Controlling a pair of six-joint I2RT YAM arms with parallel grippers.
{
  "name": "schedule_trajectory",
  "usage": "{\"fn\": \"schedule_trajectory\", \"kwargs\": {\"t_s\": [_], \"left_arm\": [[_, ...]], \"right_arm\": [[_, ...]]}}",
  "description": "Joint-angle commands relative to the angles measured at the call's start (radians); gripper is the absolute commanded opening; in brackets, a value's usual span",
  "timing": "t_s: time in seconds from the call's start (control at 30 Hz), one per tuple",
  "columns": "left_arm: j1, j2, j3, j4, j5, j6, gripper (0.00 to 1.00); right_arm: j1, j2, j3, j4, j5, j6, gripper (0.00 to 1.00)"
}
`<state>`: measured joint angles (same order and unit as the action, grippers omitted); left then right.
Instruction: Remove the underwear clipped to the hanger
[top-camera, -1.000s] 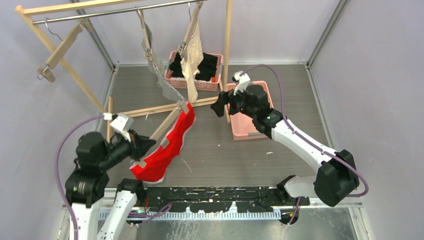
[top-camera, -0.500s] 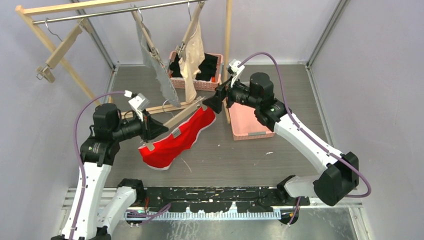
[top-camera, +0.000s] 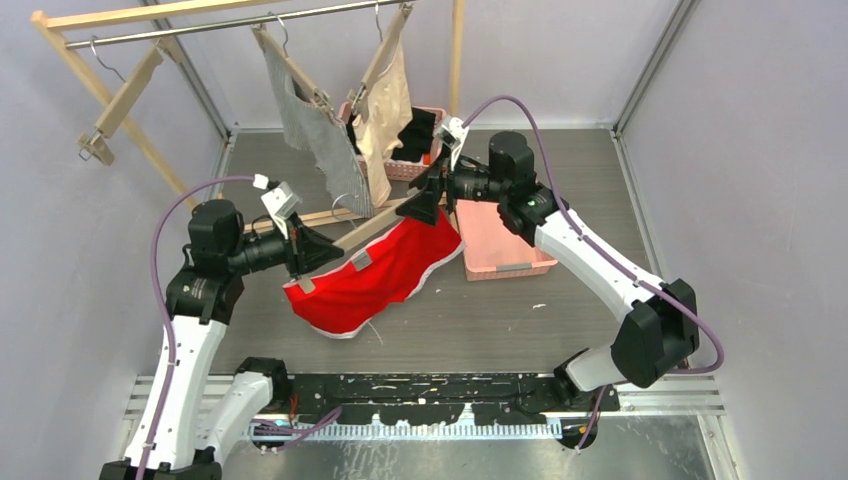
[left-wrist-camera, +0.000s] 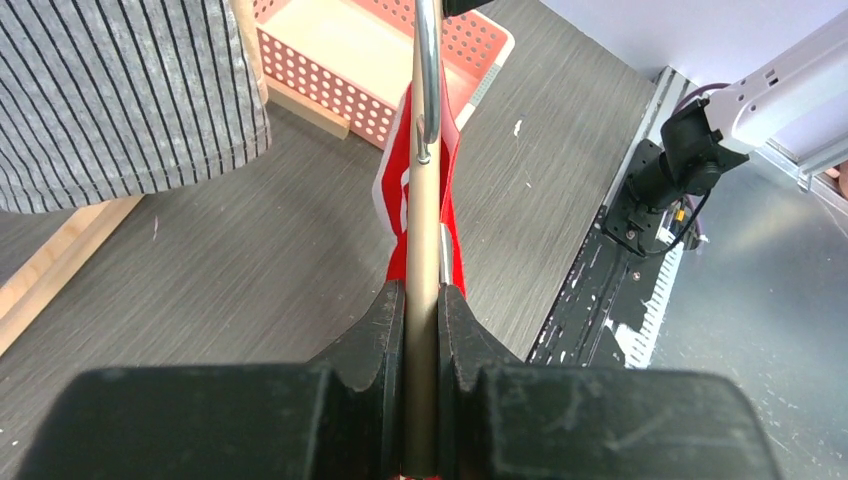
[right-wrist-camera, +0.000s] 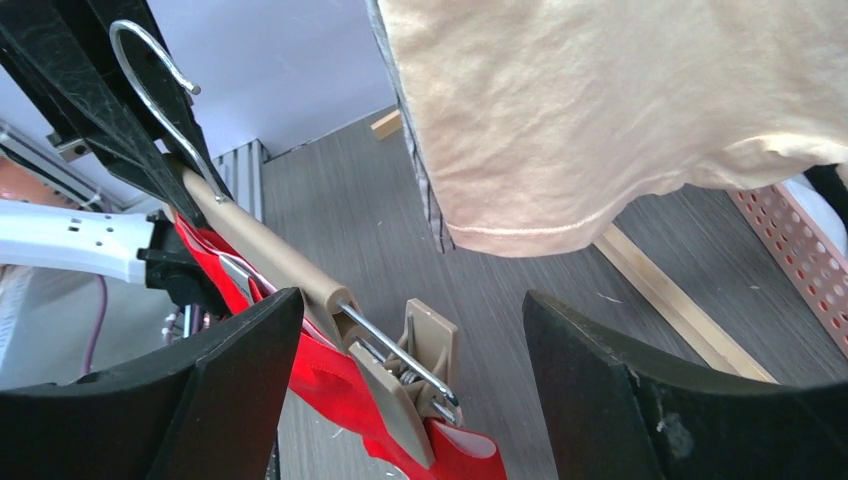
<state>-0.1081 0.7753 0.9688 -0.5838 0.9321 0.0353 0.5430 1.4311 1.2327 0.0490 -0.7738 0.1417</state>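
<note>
The red underwear (top-camera: 375, 282) hangs from a tan clip hanger (top-camera: 365, 240) held off the rail. My left gripper (top-camera: 312, 252) is shut on the hanger's bar (left-wrist-camera: 425, 190), with red cloth (left-wrist-camera: 452, 235) below it. My right gripper (top-camera: 425, 205) is open, its jaws on either side of the hanger's end clip (right-wrist-camera: 425, 375), which still pinches the red cloth (right-wrist-camera: 330, 390). The grey-and-white striped underwear (top-camera: 318, 135) and the beige underwear (top-camera: 385, 110) hang clipped on hangers on the rail; they also show in the wrist views, striped (left-wrist-camera: 120, 90) and beige (right-wrist-camera: 600, 110).
A pink basket (top-camera: 520, 265) stands on the floor right of the red cloth. Another pink basket (top-camera: 400, 168) with black clothes sits at the back. The wooden rack's legs (top-camera: 120, 120) and floor bar (top-camera: 325, 215) cross the left side. An unused hanger (top-camera: 125, 95) hangs at the far left.
My left gripper has carried the hanger with the red underwear to the right. My right gripper has moved left and now straddles the hanger's right clip.
</note>
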Motion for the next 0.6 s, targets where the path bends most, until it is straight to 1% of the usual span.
{"fn": "schedule_trajectory", "kwargs": {"t_s": [0.0, 0.17, 0.23, 0.27, 0.33, 0.4, 0.43, 0.47, 0.57], "left_arm": [[0.005, -0.023, 0.007, 0.095, 0.024, -0.018, 0.0], [0.005, -0.009, 0.002, 0.131, 0.019, -0.045, 0.0], [0.006, -0.007, -0.006, 0.158, 0.024, -0.064, 0.0], [0.005, -0.006, -0.009, 0.169, 0.024, -0.073, 0.0], [0.005, -0.006, -0.014, 0.182, 0.024, -0.08, 0.0], [0.005, -0.003, -0.017, 0.196, 0.022, -0.088, 0.0], [0.005, 0.0, -0.019, 0.202, 0.023, -0.093, 0.0], [0.006, 0.003, -0.02, 0.21, 0.023, -0.1, 0.0], [0.005, 0.009, -0.025, 0.229, 0.023, -0.11, 0.0]], "right_arm": [[-0.021, -0.017, 0.048, 0.093, -0.094, 0.053, 0.85], [-0.04, -0.024, 0.036, 0.127, -0.127, 0.088, 0.82], [-0.047, -0.022, 0.035, 0.144, -0.152, 0.108, 0.75], [-0.049, -0.018, 0.034, 0.157, -0.168, 0.123, 0.7], [-0.05, -0.01, 0.033, 0.19, -0.201, 0.154, 0.51], [-0.05, -0.003, 0.029, 0.23, -0.216, 0.184, 0.24], [-0.05, 0.002, 0.026, 0.242, -0.217, 0.195, 0.07], [-0.05, 0.006, 0.028, 0.249, -0.216, 0.204, 0.02], [-0.052, 0.023, 0.032, 0.264, -0.217, 0.219, 0.01]]}}
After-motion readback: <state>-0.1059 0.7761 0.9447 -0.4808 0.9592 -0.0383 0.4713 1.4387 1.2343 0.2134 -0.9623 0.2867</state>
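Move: Between the right hand's open fingers, about 1 cm left of their midpoint and level with it, stands the clip at the hanger's right end; from the left hand it lies roughly 10 cm ahead, 17 cm right and 3 cm lower. The red underwear hangs some 10 cm left, 6 cm back and 10 cm below the right hand. The beige underwear hangs about 11 cm ahead of that hand, 6 cm left and slightly higher. Closing onto the clip's two handles, the right fingers go from wide open to nearly shut and pinch them together while the hand rises about 3 cm, easing a centimetre to the right; its fingertips tip up and it turns counter-clockwise by 5 to 10 degrees. The left hand keeps its closed grip on the hanger and stays nearly in place. ##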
